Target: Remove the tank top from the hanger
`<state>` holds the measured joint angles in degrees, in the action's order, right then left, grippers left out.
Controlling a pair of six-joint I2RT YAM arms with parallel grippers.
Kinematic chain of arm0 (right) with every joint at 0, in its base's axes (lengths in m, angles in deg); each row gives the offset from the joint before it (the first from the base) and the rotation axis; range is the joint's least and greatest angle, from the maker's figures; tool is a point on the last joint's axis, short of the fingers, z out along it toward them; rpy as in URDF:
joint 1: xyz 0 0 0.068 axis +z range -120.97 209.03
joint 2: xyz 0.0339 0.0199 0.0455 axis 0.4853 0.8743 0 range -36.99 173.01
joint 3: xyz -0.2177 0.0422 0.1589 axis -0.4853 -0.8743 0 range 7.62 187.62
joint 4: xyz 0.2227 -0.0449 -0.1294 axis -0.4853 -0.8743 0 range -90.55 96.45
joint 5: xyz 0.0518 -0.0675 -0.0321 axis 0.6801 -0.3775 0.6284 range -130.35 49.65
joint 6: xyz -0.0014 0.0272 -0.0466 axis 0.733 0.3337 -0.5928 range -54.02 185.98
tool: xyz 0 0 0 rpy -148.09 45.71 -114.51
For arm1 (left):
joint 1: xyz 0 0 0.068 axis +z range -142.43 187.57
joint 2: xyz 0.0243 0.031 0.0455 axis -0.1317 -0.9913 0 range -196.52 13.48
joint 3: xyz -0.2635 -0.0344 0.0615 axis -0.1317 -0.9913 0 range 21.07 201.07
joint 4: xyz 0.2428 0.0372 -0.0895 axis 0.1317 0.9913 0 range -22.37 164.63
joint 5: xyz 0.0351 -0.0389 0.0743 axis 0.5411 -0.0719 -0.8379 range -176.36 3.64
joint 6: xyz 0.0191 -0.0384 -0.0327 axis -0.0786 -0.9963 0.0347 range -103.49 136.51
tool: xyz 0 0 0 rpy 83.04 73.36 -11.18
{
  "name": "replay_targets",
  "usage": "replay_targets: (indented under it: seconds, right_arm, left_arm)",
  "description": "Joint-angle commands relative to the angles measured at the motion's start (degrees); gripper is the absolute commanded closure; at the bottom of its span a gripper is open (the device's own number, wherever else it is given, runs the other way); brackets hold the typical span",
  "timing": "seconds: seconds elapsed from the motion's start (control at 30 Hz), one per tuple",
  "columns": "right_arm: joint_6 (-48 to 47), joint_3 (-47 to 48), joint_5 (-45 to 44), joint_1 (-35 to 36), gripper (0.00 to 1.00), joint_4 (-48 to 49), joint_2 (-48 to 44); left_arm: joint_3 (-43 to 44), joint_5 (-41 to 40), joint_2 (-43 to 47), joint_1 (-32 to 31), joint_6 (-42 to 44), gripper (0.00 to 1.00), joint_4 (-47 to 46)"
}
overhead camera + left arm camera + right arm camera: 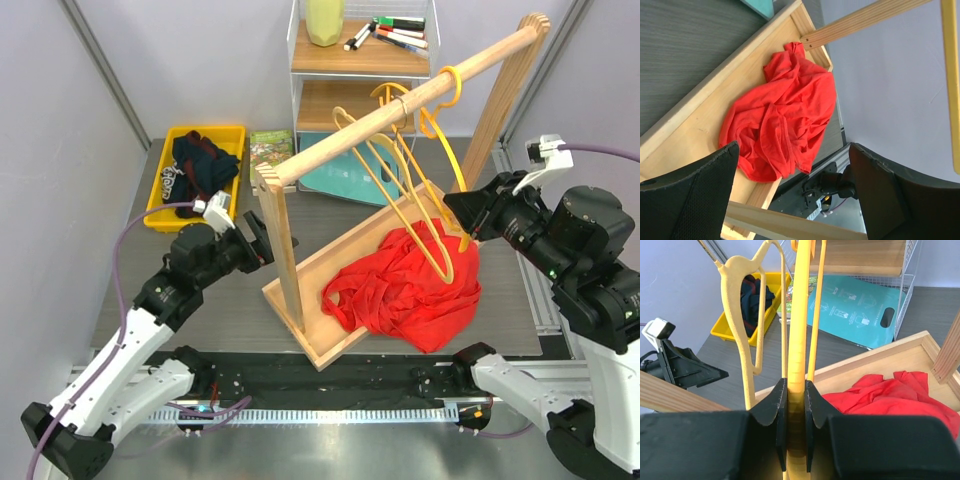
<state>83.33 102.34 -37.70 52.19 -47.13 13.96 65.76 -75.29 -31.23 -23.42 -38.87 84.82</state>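
The red tank top (pixel 405 285) lies crumpled on the wooden rack's base board (pixel 330 345), off the hangers' shoulders. It also shows in the left wrist view (pixel 785 110) and the right wrist view (pixel 895 390). A bright yellow hanger (pixel 447 140) and a pale yellow hanger (pixel 395 185) hang from the rail (pixel 400 100). The pale hanger's lower end overlaps the cloth. My right gripper (pixel 470 228) is shut on the bright yellow hanger's arm (pixel 800 315). My left gripper (pixel 262 240) is open and empty beside the rack's left post (pixel 285 260).
A yellow bin (pixel 165 150) with dark clothes sits at the back left, with a green packet (pixel 270 148) and a teal board (pixel 340 170) beside it. A wire shelf (pixel 395 60) with markers stands behind the rack.
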Motion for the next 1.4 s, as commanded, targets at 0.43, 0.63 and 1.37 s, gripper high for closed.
replay_targets:
  seconds: [0.43, 0.63, 1.37]
  right_arm:
    - [14.0, -15.5, -25.4, 0.0, 0.16, -5.4, -16.2]
    - [21.8, -31.5, -27.5, 0.0, 0.14, -6.3, -23.7]
    - [20.0, -60.6, -21.1, 0.0, 0.00, 37.1, -1.8]
  left_arm:
    - [8.1, 9.5, -13.2, 3.8, 7.0, 0.08, -3.6]
    - [8.3, 14.0, -18.1, 3.9, 7.6, 0.09, -5.3]
    - [-0.4, 16.8, -11.8, 3.8, 6.8, 0.09, -5.0]
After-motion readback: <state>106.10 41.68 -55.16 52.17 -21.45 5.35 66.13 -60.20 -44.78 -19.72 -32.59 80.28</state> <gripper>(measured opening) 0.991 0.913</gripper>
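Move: The red tank top lies crumpled in the rack's tray, some 40 cm below the right hand, about 6 cm ahead and 2 cm to its right. That hand still grips the lower end of a yellow hanger, already hooked over the rod roughly 10 cm ahead, 3 cm left and 9 cm above; the other hanger is about 5 cm ahead, 7 cm left. From the open left hand the tank top is about 22 cm right, 4 cm ahead and 22 cm below. The yellow hanger is let go first: the right fingers open wide and the hand backs off right by some 8 cm, turning clockwise. It then drops fast towards the red tank top, about 30 cm down in all, easing forward and part-way left again as it tips down some 25 degrees, with no touch to be seen. The left hand, still open, sinks about 5 cm and shifts right, dipping forward and back on the way. ##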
